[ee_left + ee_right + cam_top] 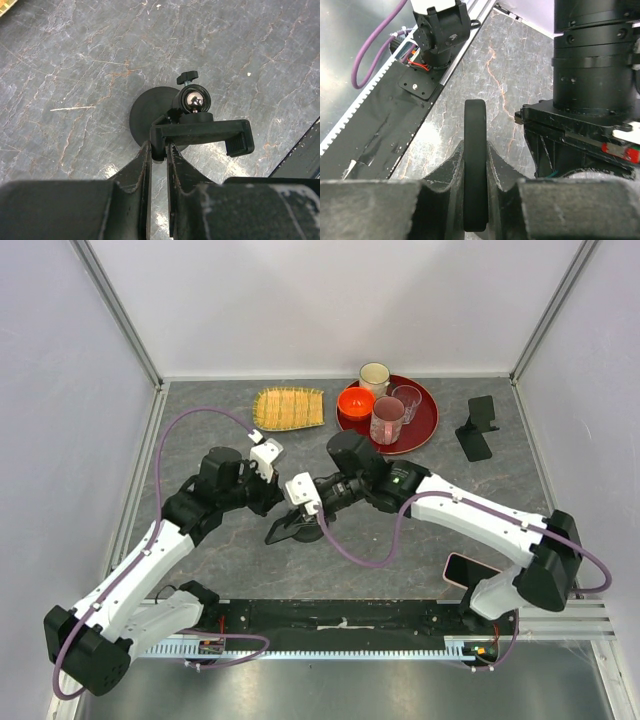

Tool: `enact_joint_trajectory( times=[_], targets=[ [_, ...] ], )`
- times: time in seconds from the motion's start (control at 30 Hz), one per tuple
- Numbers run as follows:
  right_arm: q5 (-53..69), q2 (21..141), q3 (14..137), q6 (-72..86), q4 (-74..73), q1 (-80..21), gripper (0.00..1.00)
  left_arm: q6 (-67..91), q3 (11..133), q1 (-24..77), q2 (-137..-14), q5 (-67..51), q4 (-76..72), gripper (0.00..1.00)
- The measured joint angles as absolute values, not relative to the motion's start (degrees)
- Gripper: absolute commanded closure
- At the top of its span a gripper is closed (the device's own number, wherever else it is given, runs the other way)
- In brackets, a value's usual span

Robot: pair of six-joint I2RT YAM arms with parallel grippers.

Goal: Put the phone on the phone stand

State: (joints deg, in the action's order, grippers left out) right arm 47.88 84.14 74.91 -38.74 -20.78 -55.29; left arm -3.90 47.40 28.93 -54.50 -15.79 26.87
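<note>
The phone stand stands mid-table between both arms, its round disc base under a shiny ball joint and a holder plate. My left gripper is shut on the left end of that plate. Seen edge-on in the right wrist view, the holder plate sits pinched in my shut right gripper. From above, the left gripper and right gripper meet over the stand. The phone, pink-edged, lies flat at the near right, partly hidden by the right arm.
At the back sit a woven yellow mat and a red tray with an orange bowl, a mug and glasses. A black angled holder stands at the back right. A black rail runs along the near edge.
</note>
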Motion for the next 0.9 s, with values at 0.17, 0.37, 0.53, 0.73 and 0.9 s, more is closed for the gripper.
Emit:
enact_joint_trajectory(
  times=[0.17,0.37,0.53,0.73,0.9],
  targets=[
    [48.7,88.9,77.4,-43.9,-22.1,-55.3,1.0,-4.9,47.4,27.9,-54.7,-17.8,26.9,0.98],
    [49.1,93.7,84.1,-49.8,-27.2,-54.3,1.0,-5.5,47.4,26.3,-54.8,-20.2,27.2,0.98],
    [52.2,96.6,88.6,-52.9,-31.6,-52.1,1.0,-5.9,47.4,26.1,-55.0,-21.2,27.0,0.98],
    [53.1,99.1,91.6,-54.9,-36.6,-50.7,1.0,-6.2,47.4,26.0,-55.0,-21.4,27.0,0.98],
    [53.3,99.4,92.4,-53.5,-37.7,-50.2,1.0,-6.2,47.1,26.1,-54.8,-21.5,26.5,0.98]
  ],
)
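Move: The phone stand's clamp, still pinched by the left fingers, lies about 7 cm ahead of the right hand, 2 cm to its right and some 6 cm lower. The stand's round base is roughly 9 cm ahead of the right hand, 3 cm right and 24 cm below. From the left hand the clamp's middle is about 2 cm back and 3 cm right; the right hand's phone is some 9 cm back and 7 cm higher. The right hand carries the gripped phone about 5 cm forward, dipping 2 cm, towards the clamp the left still holds. ##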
